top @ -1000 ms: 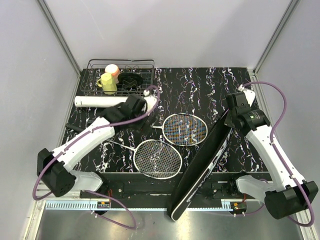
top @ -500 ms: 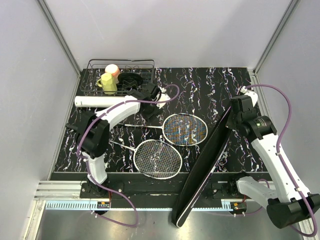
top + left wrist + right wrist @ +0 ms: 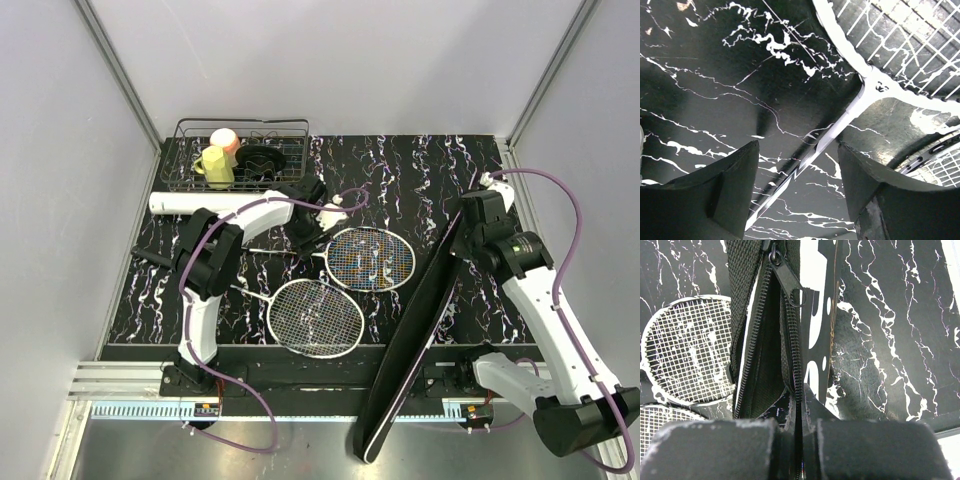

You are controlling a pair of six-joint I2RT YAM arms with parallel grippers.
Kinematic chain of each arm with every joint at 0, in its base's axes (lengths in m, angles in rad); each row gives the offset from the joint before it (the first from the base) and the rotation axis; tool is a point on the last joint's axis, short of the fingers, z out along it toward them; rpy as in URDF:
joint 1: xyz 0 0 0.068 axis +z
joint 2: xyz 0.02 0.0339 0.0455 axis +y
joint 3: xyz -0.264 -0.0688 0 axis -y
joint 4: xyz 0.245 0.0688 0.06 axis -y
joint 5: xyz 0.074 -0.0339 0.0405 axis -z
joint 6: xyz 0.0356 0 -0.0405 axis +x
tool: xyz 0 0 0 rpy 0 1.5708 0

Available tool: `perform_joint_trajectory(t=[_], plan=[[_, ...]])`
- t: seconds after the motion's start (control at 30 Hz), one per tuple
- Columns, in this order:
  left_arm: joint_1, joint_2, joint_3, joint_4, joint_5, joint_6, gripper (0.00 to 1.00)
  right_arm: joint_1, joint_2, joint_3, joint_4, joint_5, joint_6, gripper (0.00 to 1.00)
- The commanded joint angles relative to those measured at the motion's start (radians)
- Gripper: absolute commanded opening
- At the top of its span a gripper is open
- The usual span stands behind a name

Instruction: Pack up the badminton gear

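Observation:
Two rackets lie on the black marbled table: one head (image 3: 370, 258) at the middle, the other (image 3: 315, 317) nearer the front. My left gripper (image 3: 308, 238) hangs low over the farther racket's shaft (image 3: 810, 160). Its fingers (image 3: 730, 190) stand apart on either side of the shaft without touching it. That racket's throat and strings (image 3: 890, 30) fill the upper right of the left wrist view. My right gripper (image 3: 799, 400) is shut on the zipper edge of the black bag (image 3: 420, 320), holding it tilted up, its mouth (image 3: 765, 340) partly unzipped. A long white tube (image 3: 195, 201) lies at the left.
A black wire basket (image 3: 242, 150) with a yellow and a pink cup stands at the back left. The bag's lower end (image 3: 375, 440) overhangs the table's front edge. Grey walls close in the back and both sides.
My left arm has swung from beside the white tube to over the racket shaft, and its jaws have narrowed. The bag's lower end has shifted slightly right.

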State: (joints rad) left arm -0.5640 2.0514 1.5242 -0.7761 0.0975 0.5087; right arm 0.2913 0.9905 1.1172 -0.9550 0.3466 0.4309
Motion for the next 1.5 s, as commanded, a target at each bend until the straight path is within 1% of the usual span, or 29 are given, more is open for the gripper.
perform_joint_trajectory(t=[0.0,0.13,0.33,0.43,0.47,0.53,0.57,0.6,0.63,0.67,0.7,0.73,0.77,0.87,0.9,0.93,0.97,1.03,1.07,1.1,1.13,1.17,1.23,1.27,1.3,1.33,1.37,1.4,1.47], plan=[[0.003,-0.007,-0.007,0.015,0.067,0.033,0.68,-0.007,0.037,0.012,0.085,0.049,0.032,0.0],[0.001,0.003,-0.03,0.038,0.051,0.037,0.65,-0.035,0.092,0.009,0.145,0.069,0.106,0.0],[-0.014,0.021,-0.081,0.109,-0.021,0.045,0.57,-0.145,0.172,0.058,0.197,0.003,0.082,0.0],[-0.027,0.03,-0.105,0.147,-0.05,0.05,0.46,-0.188,0.174,0.079,0.206,0.002,0.068,0.0],[-0.034,0.035,-0.108,0.152,-0.076,0.05,0.36,-0.196,0.175,0.085,0.208,0.006,0.066,0.0],[-0.043,0.035,-0.119,0.178,-0.096,0.048,0.27,-0.214,0.175,0.084,0.214,0.021,0.071,0.0],[-0.05,0.032,-0.131,0.193,-0.146,0.048,0.17,-0.219,0.184,0.076,0.223,0.022,0.071,0.0],[-0.056,0.023,-0.143,0.24,-0.177,0.047,0.1,-0.224,0.188,0.073,0.228,0.022,0.072,0.0],[-0.069,0.0,-0.156,0.267,-0.212,0.047,0.07,-0.233,0.195,0.069,0.228,0.017,0.08,0.0],[-0.076,-0.013,-0.17,0.291,-0.278,0.047,0.06,-0.236,0.198,0.056,0.236,0.014,0.081,0.0],[-0.082,-0.026,-0.174,0.314,-0.315,0.047,0.0,-0.238,0.197,0.047,0.243,0.011,0.085,0.0],[-0.091,-0.052,-0.177,0.364,-0.356,0.042,0.0,-0.244,0.197,0.037,0.249,0.006,0.089,0.0],[-0.093,-0.066,-0.179,0.386,-0.43,0.036,0.0,-0.245,0.192,0.018,0.257,0.006,0.091,0.0],[-0.103,-0.125,-0.179,0.454,-0.536,0.018,0.0,-0.264,0.192,-0.01,0.274,-0.004,0.109,0.0],[-0.106,-0.144,-0.183,0.478,-0.541,0.017,0.0,-0.268,0.194,-0.014,0.277,-0.012,0.12,0.0],[-0.115,-0.183,-0.194,0.503,-0.55,0.02,0.0,-0.273,0.197,-0.014,0.28,-0.024,0.126,0.0],[-0.125,-0.201,-0.222,0.535,-0.599,0.03,0.0,-0.279,0.204,-0.016,0.288,-0.027,0.134,0.0],[-0.149,-0.247,-0.246,0.633,-0.66,0.051,0.0,-0.285,0.212,-0.013,0.291,-0.031,0.16,0.0],[-0.158,-0.26,-0.268,0.67,-0.726,0.082,0.0,-0.285,0.226,-0.007,0.298,-0.037,0.163,0.0],[-0.168,-0.282,-0.275,0.737,-0.755,0.096,0.0,-0.285,0.234,-0.002,0.302,-0.043,0.166,0.0],[-0.18,-0.296,-0.282,0.764,-0.774,0.108,0.0,-0.285,0.243,0.003,0.305,-0.057,0.173,0.0],[-0.186,-0.309,-0.292,0.796,-0.806,0.125,0.0,-0.314,0.263,0.016,0.309,-0.055,0.181,0.0],[-0.212,-0.352,-0.295,0.837,-0.823,0.136,0.0,-0.327,0.286,0.038,0.311,-0.058,0.187,0.0],[-0.226,-0.365,-0.309,0.856,-0.841,0.164,0.0,-0.328,0.315,0.065,0.312,-0.057,0.187,0.0],[-0.24,-0.39,-0.324,0.93,-0.854,0.189,0.0,-0.33,0.327,0.079,0.312,-0.054,0.187,0.0],[-0.275,-0.401,-0.341,0.967,-0.87,0.22,0.0,-0.33,0.339,0.105,0.315,-0.046,0.187,0.0],[-0.29,-0.408,-0.369,0.997,-0.892,0.273,0.0,-0.33,0.367,0.119,0.324,-0.041,0.19,0.0],[-0.304,-0.418,-0.38,1.036,-0.898,0.293,0.0,-0.33,0.381,0.134,0.331,-0.037,0.19,0.0],[-0.338,-0.416,-0.381,1.04,-0.92,0.312,0.0,-0.331,0.425,0.187,0.328,-0.031,0.192,0.0]])
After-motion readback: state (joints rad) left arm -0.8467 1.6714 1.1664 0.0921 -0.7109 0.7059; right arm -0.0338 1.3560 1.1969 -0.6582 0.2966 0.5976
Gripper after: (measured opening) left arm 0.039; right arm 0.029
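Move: The left hand hovers over the upper racket's shaft, which runs between its open fingers only about 1 cm below. That racket's head is some 19 cm to the right and 2 back; the lower racket's head is about 18 cm back and 4 right, the white tube 13 ahead and 22 left. The right hand still holds the bag by its zip edge, the bag's middle roughly 22 cm back, 8 left and 10 below; the shaft is some 36 cm left, 2 back, 20 below. Down barely a centimetre goes the left hand, its fingers shutting on the upper racket's shaft just short of the throat; it then eases forward some 5 cm and lifts about 18 cm, tipping its fingers up and forward by some 60 degrees. The right hand, keeping its pinch on the bag's zip edge, draws it forward and to the right, turning some 20 degrees clockwise. ##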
